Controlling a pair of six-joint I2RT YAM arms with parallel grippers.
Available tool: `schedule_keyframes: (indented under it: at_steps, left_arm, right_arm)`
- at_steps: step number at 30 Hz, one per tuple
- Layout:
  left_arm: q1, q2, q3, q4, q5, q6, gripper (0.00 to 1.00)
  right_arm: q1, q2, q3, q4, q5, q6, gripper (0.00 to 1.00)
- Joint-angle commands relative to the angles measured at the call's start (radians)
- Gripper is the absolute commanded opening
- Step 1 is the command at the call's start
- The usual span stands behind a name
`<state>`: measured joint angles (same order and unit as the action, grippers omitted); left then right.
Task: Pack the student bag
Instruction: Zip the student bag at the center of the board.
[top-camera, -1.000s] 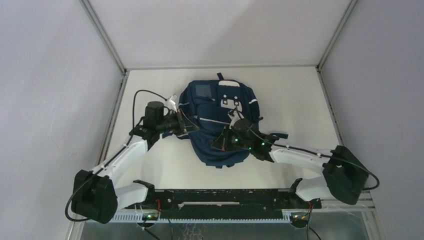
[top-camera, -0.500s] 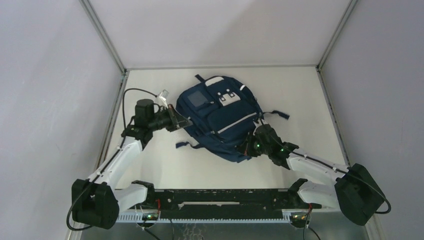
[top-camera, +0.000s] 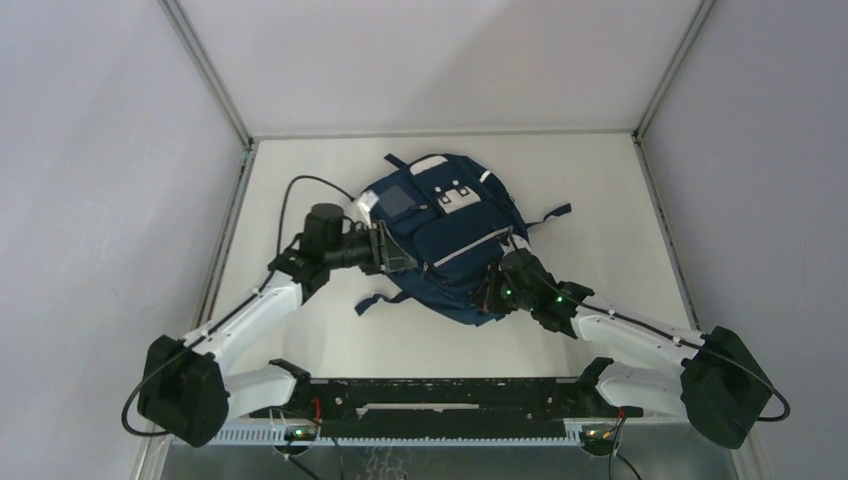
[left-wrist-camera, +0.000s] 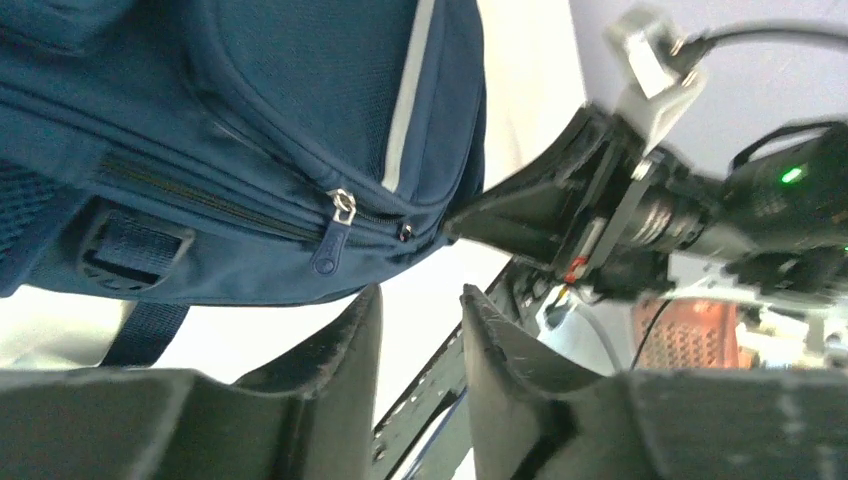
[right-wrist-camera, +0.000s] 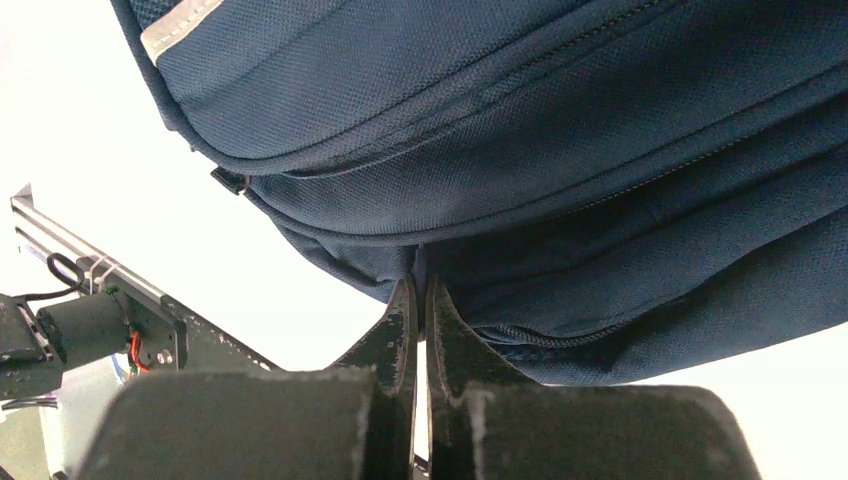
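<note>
The student bag (top-camera: 440, 235), navy with white piping and patches, lies flat mid-table, tilted with its top to the far left. My right gripper (top-camera: 487, 290) is shut on a fold of fabric at the bag's near lower edge; in the right wrist view the right gripper (right-wrist-camera: 420, 282) pinches the student bag (right-wrist-camera: 520, 130) at a seam. My left gripper (top-camera: 403, 260) sits at the bag's left side, open. In the left wrist view the left gripper (left-wrist-camera: 420, 297) holds nothing, and just beyond it the student bag (left-wrist-camera: 250, 120) shows a closed zip with its pull (left-wrist-camera: 335, 228).
Loose dark straps trail from the bag at the near left (top-camera: 375, 300) and the right (top-camera: 548, 215). The white table (top-camera: 300, 170) ends at walls behind and on both sides. The black base rail (top-camera: 440, 395) runs along the near edge. The right arm (left-wrist-camera: 700, 200) appears in the left wrist view.
The bag swung round, its near end dragged right by the right gripper. The left gripper let go, opened partway and moved slightly right at the bag's left side.
</note>
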<state>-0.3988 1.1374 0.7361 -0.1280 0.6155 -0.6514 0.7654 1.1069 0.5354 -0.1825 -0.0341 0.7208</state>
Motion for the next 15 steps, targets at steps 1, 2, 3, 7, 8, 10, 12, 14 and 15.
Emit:
schedule_keyframes:
  at_steps: [1,2,3,7,8,10,12,14,15]
  left_arm:
    - [-0.081,0.054,0.033,0.033,-0.062,0.009,0.48]
    - [-0.093,0.065,0.034,0.033,-0.071,0.009,0.53]
    - [-0.102,0.074,0.033,0.034,-0.076,0.008,0.57]
    - [-0.140,0.120,0.054,0.039,-0.090,0.004,0.67]
    - [-0.154,0.138,0.063,0.038,-0.096,0.002,0.68]
    - [-0.172,0.170,0.078,0.042,-0.118,-0.009,0.70]
    - [-0.185,0.203,0.089,0.058,-0.124,-0.018,0.70]
    - [-0.188,0.235,0.097,0.086,-0.117,-0.033,0.69]
    - [-0.189,0.251,0.102,0.099,-0.113,-0.040,0.67]
  right_arm:
    - [0.019,-0.025,0.054,-0.028,0.071,0.029,0.00]
    - [0.017,-0.037,0.054,-0.037,0.086,0.024,0.00]
    - [0.017,-0.046,0.054,-0.045,0.093,0.019,0.00]
    - [0.015,-0.091,0.054,-0.071,0.101,-0.005,0.00]
    - [0.015,-0.097,0.054,-0.075,0.097,-0.008,0.00]
    - [0.017,-0.109,0.057,-0.086,0.100,-0.012,0.00]
    - [0.017,-0.121,0.056,-0.098,0.104,-0.012,0.00]
    - [0.018,-0.134,0.057,-0.106,0.108,-0.013,0.00]
    - [0.019,-0.141,0.057,-0.108,0.110,-0.014,0.00]
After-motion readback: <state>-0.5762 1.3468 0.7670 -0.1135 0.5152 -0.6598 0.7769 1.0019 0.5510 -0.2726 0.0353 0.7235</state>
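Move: A zipper pull dangles at the near-left corner of the bag's front pocket, about 3 cm ahead of the open left hand, 5 cm to its right and some 10 cm below. From the left hand, the middle of the pocket's grey strip is about 6 cm ahead and 13 cm right; the loose strap is 3 cm back and 5 cm left. The right hand already pinches another zipper pull between its fingertips; from it the dangling pull lies 6 cm ahead and 11 cm left. The left hand sinks about 6 cm and slides some 4 cm to the right, drawing back slightly, down towards the dangling pull at the pocket's near-left corner, its partly open fingers spreading to well open and its wrist tilting by about 10 degrees, with no contact yet to be seen. Meanwhile the right hand keeps its shut fingers on its own zipper pull and lifts it gently about 2 cm, drifting a centimetre to the right. ##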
